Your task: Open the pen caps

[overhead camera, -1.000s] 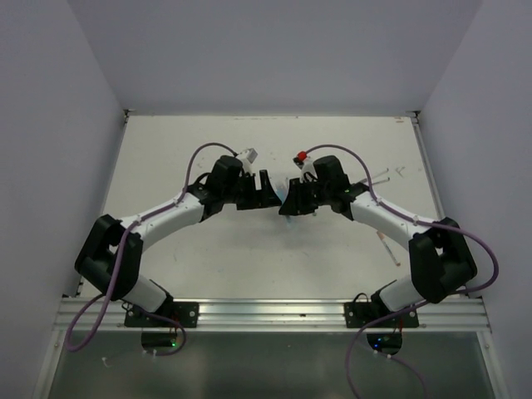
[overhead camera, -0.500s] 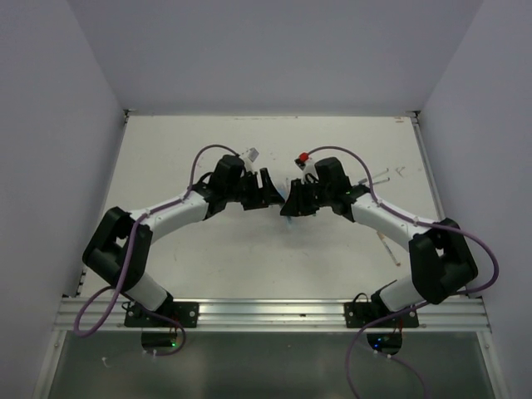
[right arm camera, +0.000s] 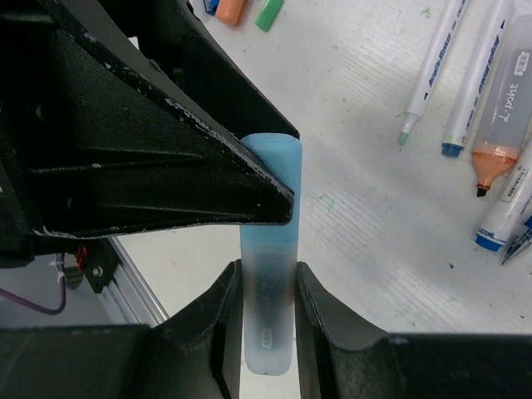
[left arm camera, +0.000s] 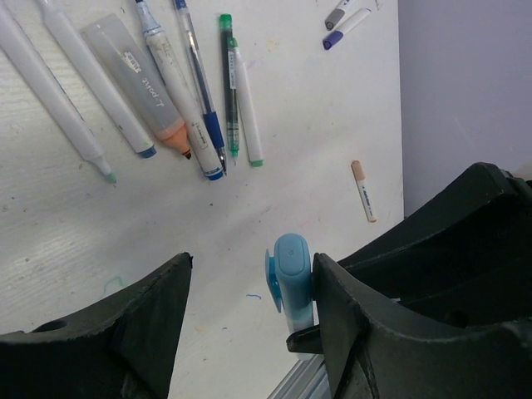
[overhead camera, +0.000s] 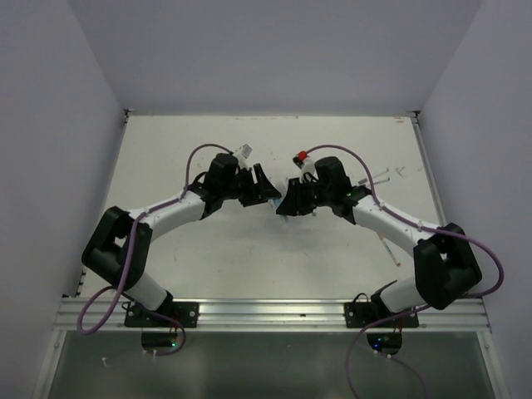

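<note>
My right gripper (right arm camera: 268, 278) is shut on the pale barrel of a light blue pen (right arm camera: 268, 320) and holds it off the table. Its blue pen cap (left arm camera: 293, 270) points into my left gripper (left arm camera: 253, 274), which is open around it. The right-hand finger (left arm camera: 374, 316) touches the cap, and the left-hand finger (left arm camera: 141, 324) stands well apart from it. In the right wrist view the right-hand finger covers part of the cap (right arm camera: 278, 162). From above, the two grippers (overhead camera: 268, 189) (overhead camera: 289, 202) meet at mid-table.
Several uncapped pens (left arm camera: 166, 83) lie in a row on the white table (left arm camera: 291, 125), with loose caps nearby: a peach one (left arm camera: 362, 191) and purple and grey ones (left arm camera: 342, 17). Orange and green caps (right arm camera: 249, 10) lie farther off. More pens (right arm camera: 474, 91) are at the right.
My left gripper has barely moved, and its jaws have narrowed around the blue cap. The right gripper has kept its hold on the pen.
</note>
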Tool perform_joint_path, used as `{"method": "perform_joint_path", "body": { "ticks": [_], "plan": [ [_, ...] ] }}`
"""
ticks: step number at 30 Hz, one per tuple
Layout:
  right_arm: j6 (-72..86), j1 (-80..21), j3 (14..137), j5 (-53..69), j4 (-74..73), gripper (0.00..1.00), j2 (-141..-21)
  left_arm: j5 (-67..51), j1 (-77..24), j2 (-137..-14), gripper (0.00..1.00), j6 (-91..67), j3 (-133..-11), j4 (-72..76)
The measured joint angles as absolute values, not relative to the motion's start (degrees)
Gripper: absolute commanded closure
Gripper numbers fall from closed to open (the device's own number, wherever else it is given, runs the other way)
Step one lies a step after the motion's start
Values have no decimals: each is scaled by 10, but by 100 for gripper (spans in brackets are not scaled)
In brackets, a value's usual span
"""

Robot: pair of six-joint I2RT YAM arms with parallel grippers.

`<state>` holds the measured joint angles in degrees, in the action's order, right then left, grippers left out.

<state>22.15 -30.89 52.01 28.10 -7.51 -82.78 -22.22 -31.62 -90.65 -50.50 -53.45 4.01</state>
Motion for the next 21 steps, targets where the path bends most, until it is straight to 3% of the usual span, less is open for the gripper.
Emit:
{"method": "perform_joint_path", "body": {
  "ticks": [4,7,10,13,14,15,17,21],
  "plan": [
    [235,-316,520,281,-59,100,-831,-227,-316,-907,41,-509,-531,48],
    [245,-323,520,281,-44,100,-835,-229,-316,-907,51,-515,-530,51],
    [254,-330,520,279,-34,100,-842,-232,-316,-907,66,-517,-529,51],
    [262,-335,520,273,-23,100,-851,-239,-316,-908,88,-522,-529,58],
    [263,-338,520,267,-19,100,-854,-240,-316,-908,99,-524,-529,61],
    [264,-339,520,264,-16,99,-855,-239,-316,-908,100,-524,-528,61],
    [265,-341,520,260,-10,82,-859,-240,-314,-909,100,-525,-528,62],
    [265,-347,520,254,-2,71,-870,-234,-312,-911,100,-524,-526,54]
  ]
}}
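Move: The blue pen stands nearly upright in the right hand's fingers, its cap still on, with the cap's middle about 4 cm above the right hand point, 2 cm to its left and 1 cm ahead. From the left hand the cap lies roughly 3 cm right, 1 cm back and 1 cm up. On the table some 12 cm below the left hand, the green-tipped marker lies about 9 cm ahead and 2 cm left, the blue-ended marker 9 cm ahead and 2 cm right. Leftwards by about 3 cm, the right hand feeds the capped end of its blue pen deeper between the left fingers, rising slightly and then sinking about 1 cm, its grip kept. The left hand stays nearly in place and closes from well open to narrow, pinching the cap from both sides. ##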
